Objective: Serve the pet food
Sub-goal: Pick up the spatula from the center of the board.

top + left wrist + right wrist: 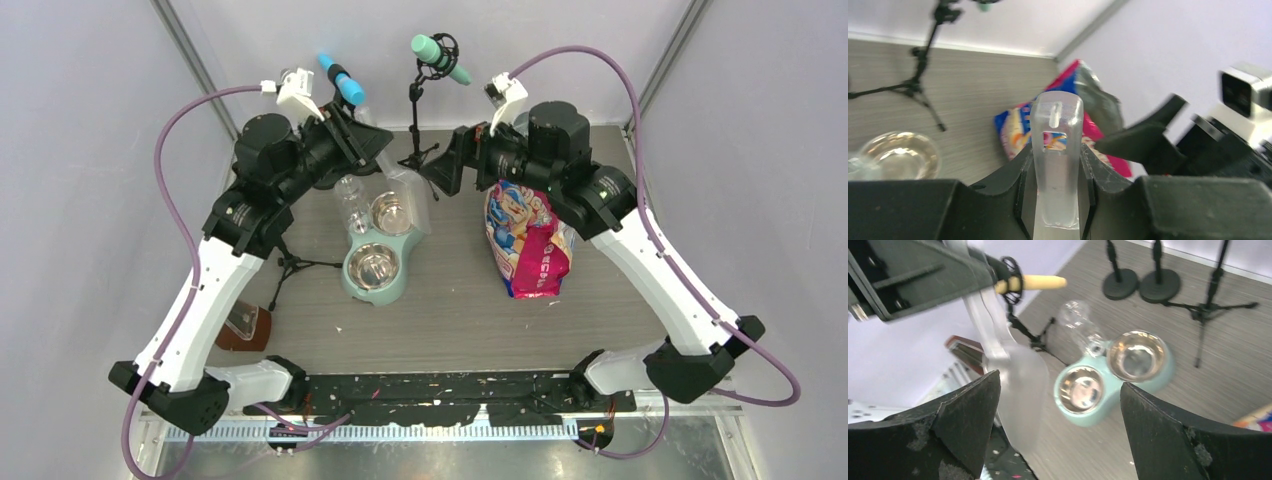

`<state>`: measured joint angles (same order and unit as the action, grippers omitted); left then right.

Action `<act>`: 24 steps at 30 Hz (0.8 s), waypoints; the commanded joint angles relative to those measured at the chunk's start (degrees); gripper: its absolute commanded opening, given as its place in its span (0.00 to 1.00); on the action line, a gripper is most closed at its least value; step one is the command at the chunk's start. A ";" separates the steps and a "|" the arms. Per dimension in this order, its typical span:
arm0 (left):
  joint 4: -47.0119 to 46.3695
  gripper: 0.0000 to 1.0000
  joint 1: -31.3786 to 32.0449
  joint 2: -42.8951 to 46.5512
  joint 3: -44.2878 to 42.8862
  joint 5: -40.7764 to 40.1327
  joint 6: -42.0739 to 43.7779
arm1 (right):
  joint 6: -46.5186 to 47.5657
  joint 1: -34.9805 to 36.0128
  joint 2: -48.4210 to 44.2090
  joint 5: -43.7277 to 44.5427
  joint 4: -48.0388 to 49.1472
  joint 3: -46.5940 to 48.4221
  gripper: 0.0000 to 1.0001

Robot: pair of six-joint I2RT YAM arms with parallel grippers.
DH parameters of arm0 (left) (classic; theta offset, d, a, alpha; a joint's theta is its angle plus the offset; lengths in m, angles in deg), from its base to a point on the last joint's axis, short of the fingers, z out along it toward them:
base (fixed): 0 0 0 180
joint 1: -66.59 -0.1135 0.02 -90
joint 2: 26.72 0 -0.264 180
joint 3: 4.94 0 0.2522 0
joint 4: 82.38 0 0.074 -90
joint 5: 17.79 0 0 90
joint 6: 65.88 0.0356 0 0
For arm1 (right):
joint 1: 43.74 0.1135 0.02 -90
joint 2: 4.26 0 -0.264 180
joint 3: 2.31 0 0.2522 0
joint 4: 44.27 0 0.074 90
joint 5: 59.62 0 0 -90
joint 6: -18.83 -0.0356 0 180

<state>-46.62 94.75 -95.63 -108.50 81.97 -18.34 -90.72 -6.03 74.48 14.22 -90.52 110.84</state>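
Note:
No pet food shows; the glossy pink, white and blue bag (527, 240) stands right of centre, also visible as the bag (1015, 127) in the left wrist view. My left gripper (385, 165) (1056, 150) is shut on the handle of a clear plastic scoop (1056, 125), whose bowl (412, 197) (1018, 390) hangs above the table beside the feeder. My right gripper (440, 175) (1060, 381) stands wide open just right of the scoop, holding nothing. The mint-green feeder (352, 283) (1153, 382) shows two steel bowls with nothing in them.
A clear bottle (350, 205) (1080, 327) stands in the feeder's back left. Black microphone stands (418, 158) and a small tripod (290, 265) stand behind and left of the feeder. A brown object (245, 328) lies near the left arm's base.

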 commanded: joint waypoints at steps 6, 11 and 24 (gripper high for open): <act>4.24 0.00 0.05 0.93 0.58 -14.35 1.30 | 15.89 8.35 -4.51 16.28 6.82 -7.61 0.82; 6.12 0.00 0.05 0.42 -0.31 -15.65 0.97 | 21.11 16.16 0.62 29.39 5.23 -4.98 0.87; 6.57 0.00 -0.03 1.57 1.14 -16.68 -1.29 | 19.68 23.01 8.31 43.59 9.23 -3.35 0.54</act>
<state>-38.25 94.70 -95.48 -106.94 66.65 -18.14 -70.77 15.74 82.18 51.63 -86.08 104.53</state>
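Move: My left hand already pinches the spatula by its handle. The spatula's middle lies about 10 cm below that hand, 3 cm to its right and 2 cm back. From my open right hand it is some 7 cm to the left, level fore and aft, and 6 cm lower. The green double bowl stands about 9 cm ahead and 12 cm left of the right hand, 40 cm down. The clear cup is 17 cm ahead and 19 cm left, and the food bag 6 cm ahead and 19 cm right. I sink my right hand about 9 cm and bring it about 5 cm left towards the spatula's blade, rolling the wrist some 30 degrees and then starting to close the fingers around the blade. Meanwhile my left hand keeps its pinch on the handle, easing down and left, slightly forward, some 7 cm in all, with a small counter-clockwise turn. ##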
